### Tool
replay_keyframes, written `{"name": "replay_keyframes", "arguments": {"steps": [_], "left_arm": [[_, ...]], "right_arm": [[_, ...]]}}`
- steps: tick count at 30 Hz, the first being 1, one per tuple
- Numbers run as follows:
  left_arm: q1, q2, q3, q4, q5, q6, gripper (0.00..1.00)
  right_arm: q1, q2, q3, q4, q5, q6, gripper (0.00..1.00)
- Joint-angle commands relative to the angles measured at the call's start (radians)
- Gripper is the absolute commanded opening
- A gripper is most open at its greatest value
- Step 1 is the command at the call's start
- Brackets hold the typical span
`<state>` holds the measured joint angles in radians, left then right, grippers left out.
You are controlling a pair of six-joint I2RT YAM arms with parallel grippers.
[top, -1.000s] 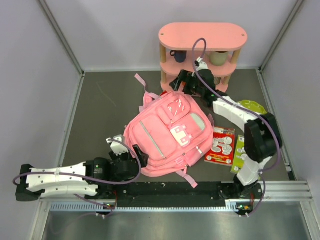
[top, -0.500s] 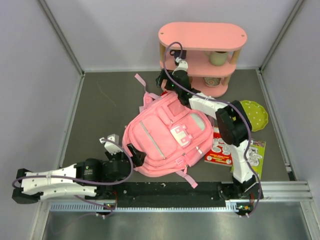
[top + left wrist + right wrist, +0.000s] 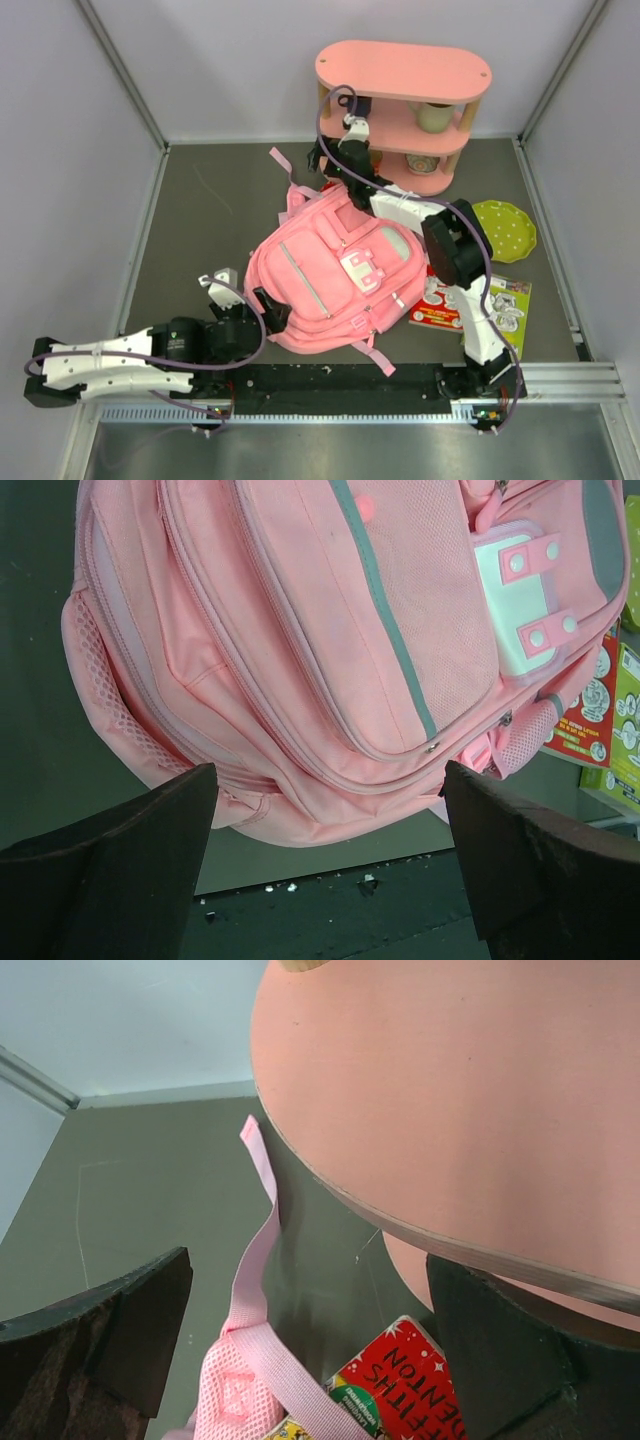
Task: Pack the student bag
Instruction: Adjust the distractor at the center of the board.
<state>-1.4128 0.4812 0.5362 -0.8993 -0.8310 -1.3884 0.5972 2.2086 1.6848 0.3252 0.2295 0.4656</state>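
The student bag (image 3: 335, 270), a soft pink backpack with a white-pink emblem, lies flat in the middle of the table. It fills the left wrist view (image 3: 330, 650). My left gripper (image 3: 245, 295) sits at the bag's near-left corner, open (image 3: 325, 880), with the bag's near edge showing between its fingers. My right gripper (image 3: 330, 155) hangs beyond the bag's top, beside the left end of the pink shelf, and is open (image 3: 305, 1350). Below it lie a pink strap (image 3: 262, 1240) of the bag and a red book (image 3: 410, 1390); it touches neither.
The rigid pink three-tier shelf (image 3: 405, 70) stands at the back with a cup (image 3: 435, 115) on its middle tier. A green dotted plate (image 3: 505, 228), a red booklet (image 3: 440, 305) and a green booklet (image 3: 508, 300) lie right of the bag. Grey walls enclose the table.
My right arm swung left from the shelf's front to its left end, above the bag's top strap. My left arm barely moved. Both grippers stayed open.
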Motion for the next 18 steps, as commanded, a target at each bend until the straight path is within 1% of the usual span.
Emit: {"name": "replay_keyframes", "arguments": {"steps": [1,3,8,10,12,14,16,18], "left_arm": [[0.0,0.017,0.025,-0.021,-0.033,-0.014,0.98],[-0.002,0.02,0.027,-0.023,-0.033,-0.014,0.98],[0.0,0.02,0.036,-0.024,-0.031,-0.001,0.98],[0.0,0.025,0.034,-0.02,-0.033,0.006,0.98],[0.0,0.037,0.039,-0.016,-0.033,0.017,0.98],[0.0,0.046,0.048,-0.016,-0.034,0.025,0.98],[0.002,0.06,0.056,-0.013,-0.037,0.031,0.98],[0.0,0.072,0.061,-0.009,-0.036,0.037,0.98]], "right_arm": [[-0.025,-0.003,-0.022,0.113,-0.013,-0.033,0.99],[-0.025,-0.042,-0.078,0.168,-0.07,-0.035,0.99],[-0.023,-0.156,-0.197,0.23,-0.177,-0.068,0.99],[-0.023,-0.228,-0.263,0.27,-0.26,-0.071,0.99],[-0.023,-0.303,-0.324,0.284,-0.303,-0.082,0.99],[-0.022,-0.351,-0.378,0.348,-0.303,-0.1,0.99],[-0.023,-0.423,-0.425,0.333,-0.294,-0.136,0.99],[-0.023,-0.479,-0.456,0.227,-0.273,-0.143,0.99]]}}
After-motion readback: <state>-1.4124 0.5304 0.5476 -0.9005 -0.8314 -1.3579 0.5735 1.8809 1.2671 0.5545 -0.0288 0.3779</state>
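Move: The right hand is open at the left end of the pink shelf. The shelf's middle is about 18 cm to the hand's right, 5 cm ahead and roughly level with it. The backpack's middle lies some 23 cm back, 4 cm right and 10 cm down, and its loose far strap 4 cm ahead, 8 cm left and 14 cm below. From the left hand, the shelf stands about 40 cm ahead and 29 cm right, a little higher. Back from the shelf's left end and in over the far end of the backpack, the right hand draws off about 8 cm. It dips slightly at first, then rises to 5 cm above its starting height, gathering speed. Meanwhile it swings some 15 degrees counter-clockwise and tips its fingers up a little; they stay wide open and empty. ##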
